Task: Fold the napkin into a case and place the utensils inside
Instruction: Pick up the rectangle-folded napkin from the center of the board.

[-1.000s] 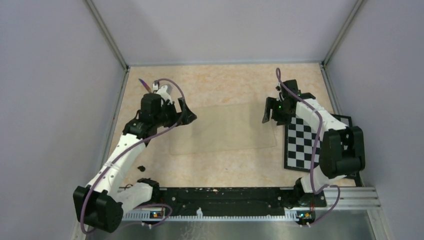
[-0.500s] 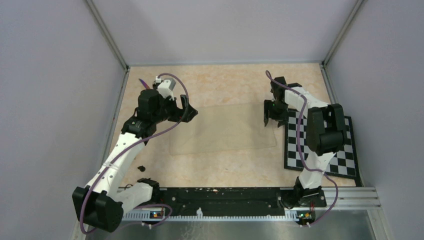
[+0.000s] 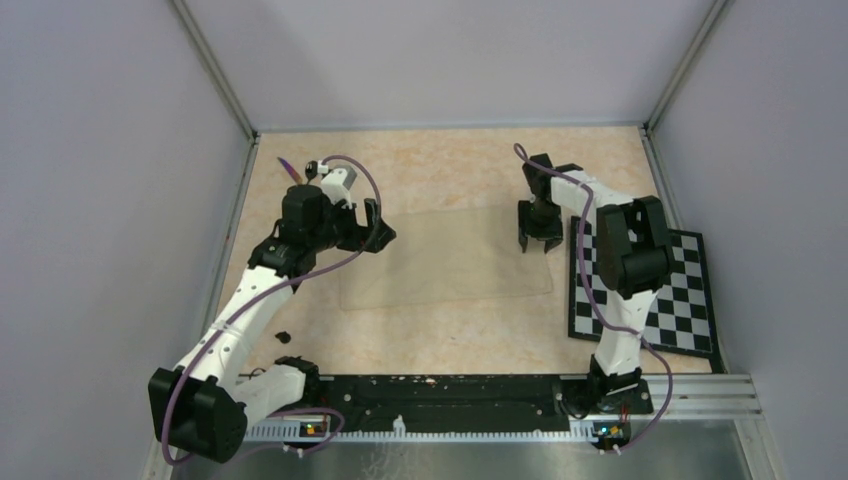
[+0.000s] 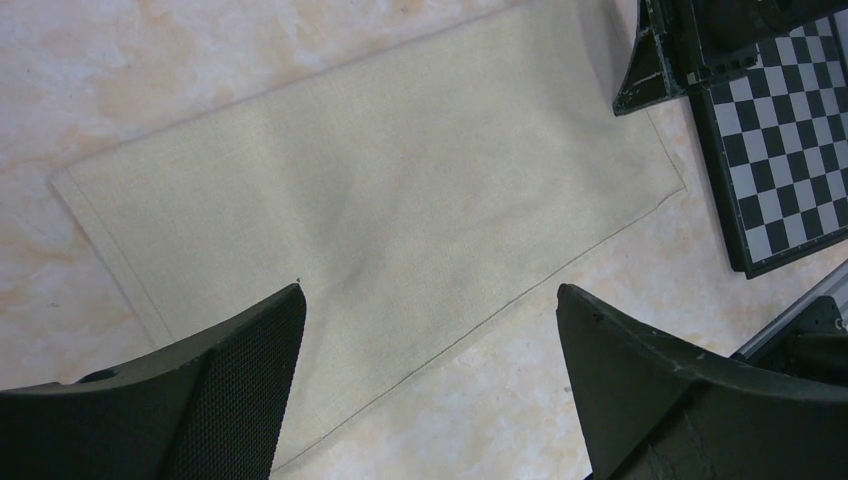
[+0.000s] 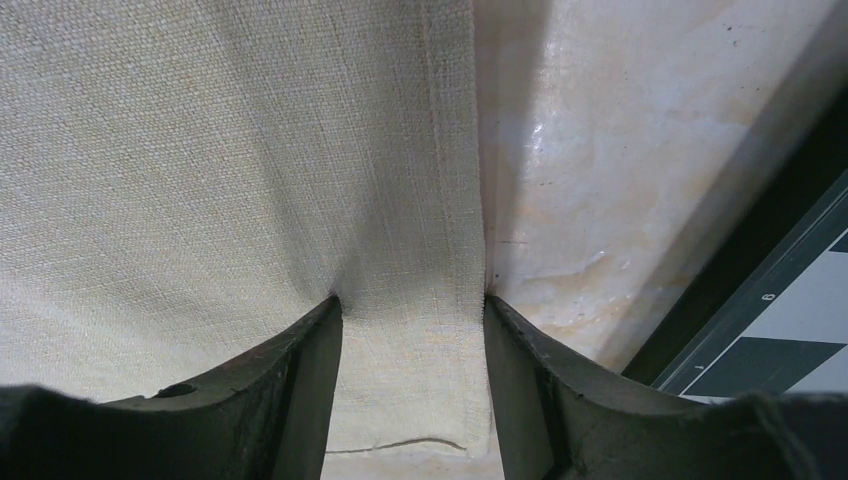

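The beige napkin lies flat and unfolded in the middle of the table. My left gripper hovers wide open over its left end; in the left wrist view the napkin spreads out below the gripper. My right gripper is down at the middle of the napkin's right edge. Its jaws are still apart, astride the hemmed edge of the napkin, and the cloth puckers between the fingertips of the gripper. The purple knife lies far left behind the left arm. The black spoon lies near left.
A black-and-white checkerboard lies just right of the napkin, close to the right gripper, and shows as the checkerboard in the left wrist view. Grey walls enclose the table on three sides. The black base rail runs along the near edge.
My right gripper dropped to the cloth, and its jaws narrowed. The left gripper barely shifted and stayed open.
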`<state>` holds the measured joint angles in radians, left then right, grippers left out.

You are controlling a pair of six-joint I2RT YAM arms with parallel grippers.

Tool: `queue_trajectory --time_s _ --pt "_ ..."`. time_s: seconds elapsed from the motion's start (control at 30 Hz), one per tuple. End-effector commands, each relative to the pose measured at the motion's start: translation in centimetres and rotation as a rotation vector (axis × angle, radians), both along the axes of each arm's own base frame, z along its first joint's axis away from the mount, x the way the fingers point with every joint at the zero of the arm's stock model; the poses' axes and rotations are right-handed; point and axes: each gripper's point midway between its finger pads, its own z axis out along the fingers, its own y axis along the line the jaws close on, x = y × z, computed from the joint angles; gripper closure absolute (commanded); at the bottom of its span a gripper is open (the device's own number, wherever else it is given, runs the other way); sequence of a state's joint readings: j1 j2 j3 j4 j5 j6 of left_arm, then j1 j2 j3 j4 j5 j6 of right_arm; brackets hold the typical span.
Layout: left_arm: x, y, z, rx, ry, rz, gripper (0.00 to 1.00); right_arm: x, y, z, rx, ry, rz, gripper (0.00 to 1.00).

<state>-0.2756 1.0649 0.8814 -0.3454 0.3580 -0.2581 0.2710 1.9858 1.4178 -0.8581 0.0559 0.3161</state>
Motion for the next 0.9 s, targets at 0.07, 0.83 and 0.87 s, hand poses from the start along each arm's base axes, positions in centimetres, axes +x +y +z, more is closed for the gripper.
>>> queue_trajectory --time_s 0.07,0.83,0.87 --pt "0.3 0.1 1.1 0.006 -0.045 -0.004 0.01 0.3 -0.4 -1.2 -0.073 -0.03 -0.013 0.5" --pt "0.3 0.2 -0.1 0.011 -0.013 0.004 0.01 1.8 -1.6 6.9 -0.123 -0.217 0.138 1.0" --pt "0.3 0.2 -0.1 0.009 -0.012 0.004 0.01 1.5 -2.1 7.1 -0.142 -0.216 0.132 1.0"
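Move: The folded napkin lies flat under my right hand's fingers: its right edge is about 2 cm to the right, level with me and about a centimetre below, while its middle is some 18 cm to the left and 2 cm nearer. The checkerboard's middle sits roughly 20 cm to the right and 9 cm back. From my idle left hand the napkin's middle is about 12 cm to the right, 3 cm ahead and 19 cm below. Staying low, my right hand creeps under a centimetre forward and left while I close the half-open fingers fully, pinching the cloth just inside the napkin's right edge. With that hold I lift some 2.5 cm, easing about 1.5 cm back to the right towards the checkerboard, the fingertips tipping slightly forward and the hand turning a little counter-clockwise. ##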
